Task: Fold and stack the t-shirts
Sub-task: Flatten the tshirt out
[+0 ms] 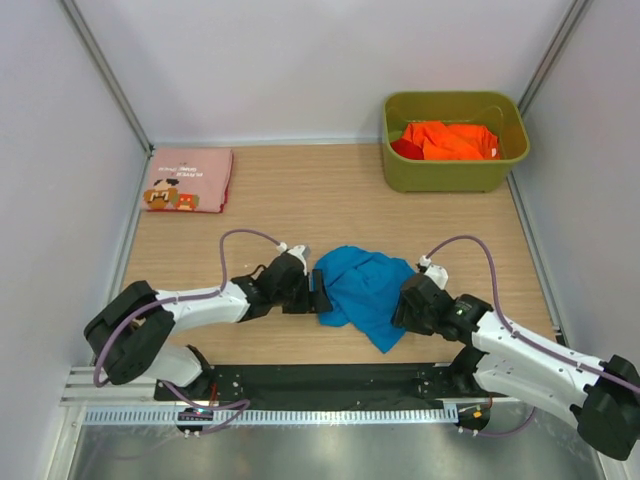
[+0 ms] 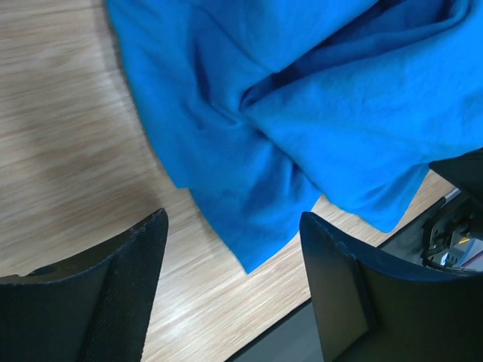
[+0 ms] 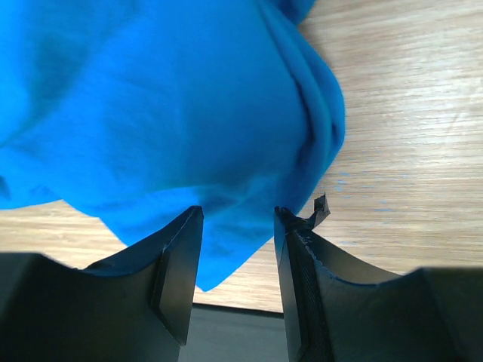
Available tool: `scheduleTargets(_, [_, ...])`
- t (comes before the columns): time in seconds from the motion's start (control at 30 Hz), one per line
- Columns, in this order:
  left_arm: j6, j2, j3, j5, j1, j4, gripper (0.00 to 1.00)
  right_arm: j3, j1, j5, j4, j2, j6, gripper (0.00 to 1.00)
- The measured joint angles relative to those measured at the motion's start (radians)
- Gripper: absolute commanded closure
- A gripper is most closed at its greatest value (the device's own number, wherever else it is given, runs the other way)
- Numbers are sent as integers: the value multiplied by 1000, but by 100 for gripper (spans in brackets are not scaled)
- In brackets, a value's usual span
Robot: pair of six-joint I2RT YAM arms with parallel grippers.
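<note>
A crumpled bright blue t-shirt (image 1: 365,290) lies on the wooden table near the front, between my two grippers. My left gripper (image 1: 316,292) is open at its left edge; in the left wrist view (image 2: 234,237) a corner of the shirt (image 2: 302,113) lies between the fingers, untouched. My right gripper (image 1: 403,303) is open at the shirt's right edge; in the right wrist view (image 3: 238,226) the cloth (image 3: 151,113) hangs between the fingers. A folded pink t-shirt (image 1: 188,179) with brown print lies at the back left. Orange (image 1: 450,140) and red (image 1: 405,149) shirts lie in the bin.
An olive-green plastic bin (image 1: 455,172) stands at the back right. White walls close in the table on three sides. A black base strip (image 1: 320,380) runs along the near edge.
</note>
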Motion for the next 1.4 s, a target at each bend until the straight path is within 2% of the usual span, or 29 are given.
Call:
scheduleTargets(0.03, [-3,13,5,-2,-5,12,33,-5,0,5,0,2,8,51])
scheduleTargets(0.07, [-6,28,11,-5,-9,26,44,-8,2,9,0,3,15,50])
scheduleTargets(0.1, [-11,45,19,-6,-14,37,51,-10,4,11,0,6,19,51])
scheduleTargets(0.13, [-13,63,26,-10,-18,43,64,-10,6,9,0,9,19,51])
scheduleTargets(0.2, [-19,85,27,-12,-23,53,78,-8,16,5,2,22,11,51])
scheduleTargets(0.23, [-23,88,27,-13,-24,48,91,3,28,3,-8,36,-1,50])
scheduleTargets(0.3, [-27,78,27,-28,-26,32,100,46,83,11,-29,71,-32,50])
scheduleTargets(0.47, [-25,-28,51,-105,-19,-97,100,155,277,35,31,164,-112,50])
scheduleTargets(0.6, [-25,-121,88,-137,12,-166,100,190,425,71,109,309,-160,49])
scheduleTargets(0.77, [-26,-153,102,-146,65,-222,100,208,539,130,156,468,-186,49])
scheduleTargets(0.83, [-26,-153,103,-148,79,-248,100,216,558,156,159,504,-186,50])
scheduleTargets(0.93, [-25,-153,103,-148,90,-270,100,229,578,200,156,541,-183,59])
scheduleTargets(0.97, [-25,-153,103,-148,94,-276,100,232,581,212,153,547,-180,73])
scheduleTargets(1.0, [-25,-153,102,-148,99,-282,100,234,583,226,149,550,-179,81])
scheduleTargets(1.03, [-25,-153,102,-148,104,-285,100,236,587,242,142,553,-170,97])
scheduleTargets(1.13, [-23,-153,104,-148,124,-301,100,249,587,296,98,549,-128,99])
scheduleTargets(1.27, [-7,-163,142,-168,178,-388,100,355,575,430,-121,484,-26,99])
scheduleTargets(1.4, [11,-213,216,-219,236,-491,100,510,451,549,-290,308,55,99])
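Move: For my left hand the t-shirt's left corner is just below the fingertips, 1 cm to the right; the shirt's middle is about 9 cm right and 1 cm ahead. For my right hand the t-shirt's near tip lies some 7 cm back, 4 cm left and 2 cm down, and the shirt's middle roughly 7 cm left and 3 cm ahead. The table's near edge runs about 10 cm straight back from that hand. I sink my left hand a touch, pinch the left corner shut, then lift and drag it left about 11 cm and forward, turning counter-clockwise. My half-open right hand sweeps some 10 cm left and slightly back, yawing counter-clockwise, sinks and pinches the shirt by its near tip, then lifts steeply, about 13 cm, going forward and back to the right as it untwists. ##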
